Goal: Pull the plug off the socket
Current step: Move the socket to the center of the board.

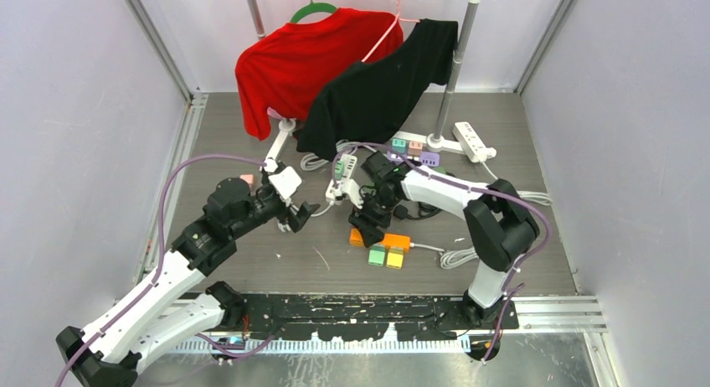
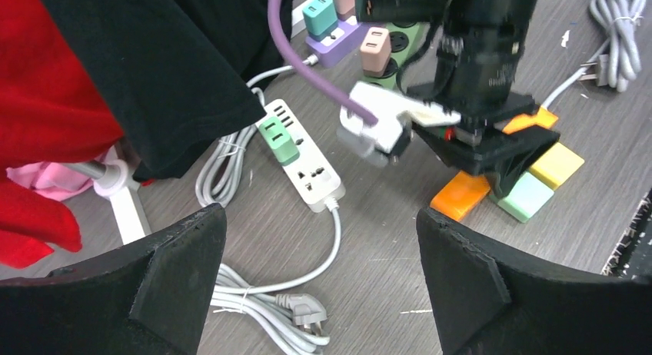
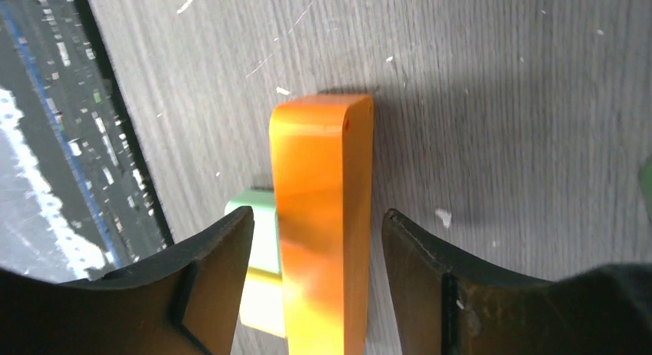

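An orange socket strip point(image 1: 387, 239) lies on the grey floor with a green plug point(image 1: 378, 255) and a yellow plug point(image 1: 395, 258) side by side on its near side. My right gripper point(image 3: 317, 270) points down over the strip point(image 3: 323, 217), open. Its fingers straddle the strip with a gap on each side, and the green plug point(image 3: 260, 220) shows beside the left finger. My left gripper point(image 2: 323, 278) hovers open to the left with nothing between its fingers, left of and in front of a white socket strip point(image 2: 307, 167) that carries another green plug point(image 2: 278, 140).
A red shirt point(image 1: 293, 64) and a black shirt point(image 1: 377, 90) hang from a rack whose pole point(image 1: 456, 69) stands behind. A purple strip point(image 1: 414, 152) with several plugs and a white strip point(image 1: 474, 141) lie at the back. Coiled grey cable point(image 2: 254, 297) lies below my left gripper.
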`<action>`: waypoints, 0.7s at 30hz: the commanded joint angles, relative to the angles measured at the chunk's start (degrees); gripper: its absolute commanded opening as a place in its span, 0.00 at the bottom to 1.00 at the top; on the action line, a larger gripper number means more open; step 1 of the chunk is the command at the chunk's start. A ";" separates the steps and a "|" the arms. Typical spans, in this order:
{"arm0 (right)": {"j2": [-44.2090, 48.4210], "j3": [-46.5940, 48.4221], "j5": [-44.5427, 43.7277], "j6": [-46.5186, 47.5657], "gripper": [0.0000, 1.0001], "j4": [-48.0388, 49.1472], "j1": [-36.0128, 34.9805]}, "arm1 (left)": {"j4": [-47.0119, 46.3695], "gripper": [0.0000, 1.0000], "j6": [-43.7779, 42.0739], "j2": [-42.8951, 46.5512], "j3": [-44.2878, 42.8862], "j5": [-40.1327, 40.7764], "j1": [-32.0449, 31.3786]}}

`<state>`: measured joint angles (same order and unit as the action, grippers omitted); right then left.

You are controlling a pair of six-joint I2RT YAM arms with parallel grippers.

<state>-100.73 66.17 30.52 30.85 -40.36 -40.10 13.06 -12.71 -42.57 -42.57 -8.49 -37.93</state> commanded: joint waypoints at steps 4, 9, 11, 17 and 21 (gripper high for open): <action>14.44 1.58 14.72 11.55 0.67 -10.52 9.83 | -4.93 0.94 -0.48 1.22 0.64 -8.85 0.27; 22.37 -2.44 28.44 32.02 0.68 -19.99 19.77 | -10.16 0.97 14.35 -2.48 -1.71 -12.16 0.27; 24.75 -4.00 32.33 39.36 0.69 -23.31 22.45 | -11.59 0.97 28.93 -5.22 -3.53 -12.63 0.23; 25.55 -3.15 35.54 44.19 0.69 -27.84 25.32 | -41.51 0.93 53.04 -10.11 11.91 -12.00 -1.83; 25.86 -3.50 37.00 46.75 0.70 -29.99 26.89 | -40.56 0.93 40.64 -13.63 14.67 -9.04 -8.42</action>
<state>-75.46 62.28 62.48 71.70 -66.41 -14.48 -17.76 30.15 -53.76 -29.36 -19.25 -40.84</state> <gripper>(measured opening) 0.689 0.926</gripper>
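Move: The orange socket stands just below the open right fingers: its middle is about 3 cm to the right, 1 cm back and 3 cm down. On its near side, about 5 cm back, the green plug is 2 cm to the right and the yellow plug 6 cm. The white power strip is some 14 cm ahead and 6 cm left. For the left hand the orange socket lies roughly 16 cm right, level fore and aft, and 20 cm below. The right fingers, already open, come free of the orange socket. The right hand climbs about 14 cm and swings some 8 cm right, drawing slightly back late on, while its fingers tilt up to point more to the left. The open left hand travels right towards the socket, easing back a little and dipping only at the end, and rolls some 40 degrees with its left side going down. ##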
